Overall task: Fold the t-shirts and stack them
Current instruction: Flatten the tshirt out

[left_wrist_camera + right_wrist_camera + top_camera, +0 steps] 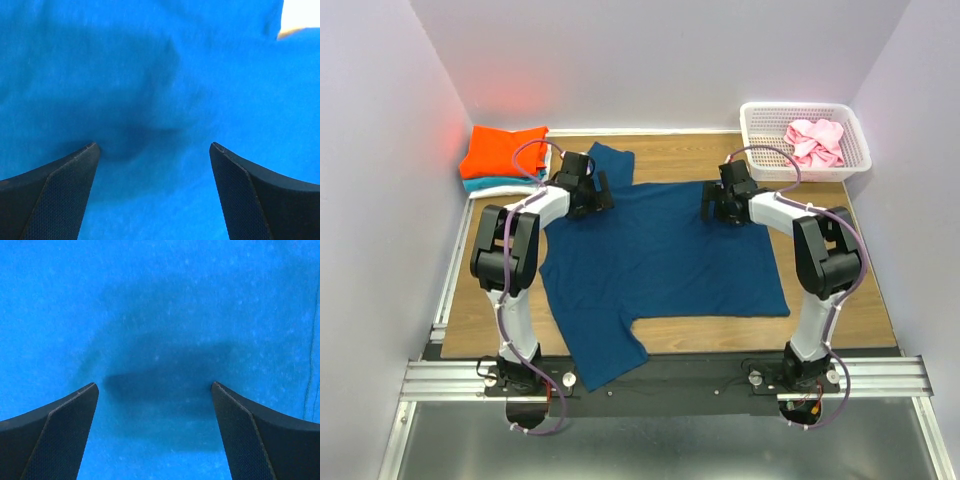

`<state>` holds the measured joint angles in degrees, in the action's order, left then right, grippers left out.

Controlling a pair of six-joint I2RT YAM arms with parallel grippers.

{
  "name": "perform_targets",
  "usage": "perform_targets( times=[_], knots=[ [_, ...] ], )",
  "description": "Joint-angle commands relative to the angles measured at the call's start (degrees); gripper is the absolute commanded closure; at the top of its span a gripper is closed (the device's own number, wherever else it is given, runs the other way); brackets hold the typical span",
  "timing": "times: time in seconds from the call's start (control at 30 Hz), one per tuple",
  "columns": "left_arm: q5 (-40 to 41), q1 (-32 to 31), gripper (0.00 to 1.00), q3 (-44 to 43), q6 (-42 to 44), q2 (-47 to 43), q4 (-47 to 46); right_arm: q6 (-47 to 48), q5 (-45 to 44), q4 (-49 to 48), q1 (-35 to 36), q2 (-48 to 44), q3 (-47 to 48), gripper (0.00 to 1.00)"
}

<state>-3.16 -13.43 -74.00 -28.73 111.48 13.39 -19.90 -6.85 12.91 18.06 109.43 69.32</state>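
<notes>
The dark navy-blue t-shirt [660, 255] lies spread flat across the middle of the table, plain side up, no print showing. My left gripper [588, 192] is open and hovers low over its far left part near a sleeve; blue cloth [155, 90] fills the left wrist view between the fingers [65, 190]. My right gripper [718, 203] is open over the shirt's far right part; the right wrist view shows only blue cloth [155, 315] and its fingers [260, 435]. Folded orange [503, 150], teal and white shirts [495, 185] are stacked at the far left. A pink shirt [815, 140] lies crumpled in the basket.
The white lattice basket [760, 115] stands at the far right corner. The wooden table [840, 300] is bare to the right of the shirt. White walls close in the left, right and back sides. A metal rail [670, 380] runs along the near edge.
</notes>
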Motion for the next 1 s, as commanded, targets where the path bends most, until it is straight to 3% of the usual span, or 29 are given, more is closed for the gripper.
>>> perform_targets(
  times=[0.0, 0.6, 0.8, 0.97],
  knots=[
    [1.67, 0.69, 0.02, -2.55, 0.25, 4.0, 1.82, 0.12, -2.29, -0.51, 0.22, 3.95, 3.54, 0.0],
    [1.4, 2.88, 0.02, -19.34, 3.07, 14.03, 8.85, 3.02, -6.33, -0.43, 0.13, 10.9, 12.59, 0.0],
    [1.66, 2.71, 0.02, -18.03, 3.07, 6.92, 8.94, 3.29, -4.49, -0.25, 0.13, 4.76, 13.04, 0.0],
    [5.0, 0.61, 0.02, -8.46, 0.52, -6.76, 7.62, 0.22, -3.52, -0.25, 0.13, -4.47, 6.29, 0.0]
  ],
)
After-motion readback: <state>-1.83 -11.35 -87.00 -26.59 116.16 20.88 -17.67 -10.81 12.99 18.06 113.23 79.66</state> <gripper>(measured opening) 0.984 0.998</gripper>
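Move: The blue t-shirt lies spread right under both open grippers. Its middle is some 14 cm back and 14 cm right of the left hand, and about 13 cm back and 13 cm left of the right hand, at fingertip level. The folded stack sits some 22 cm left of the left hand and 13 cm farther out; the basket is roughly 22 cm right of the right hand and 18 cm ahead. The blue t-shirt is dragged forward, away from the bases, by both hands' open fingertips resting on it near its far side; the left slides about 7 cm, the right nearly 6, keeping table height. Both then rise some 3 cm and come free of the cloth, the left already drawing back 3 cm, the fingers still wide open. ##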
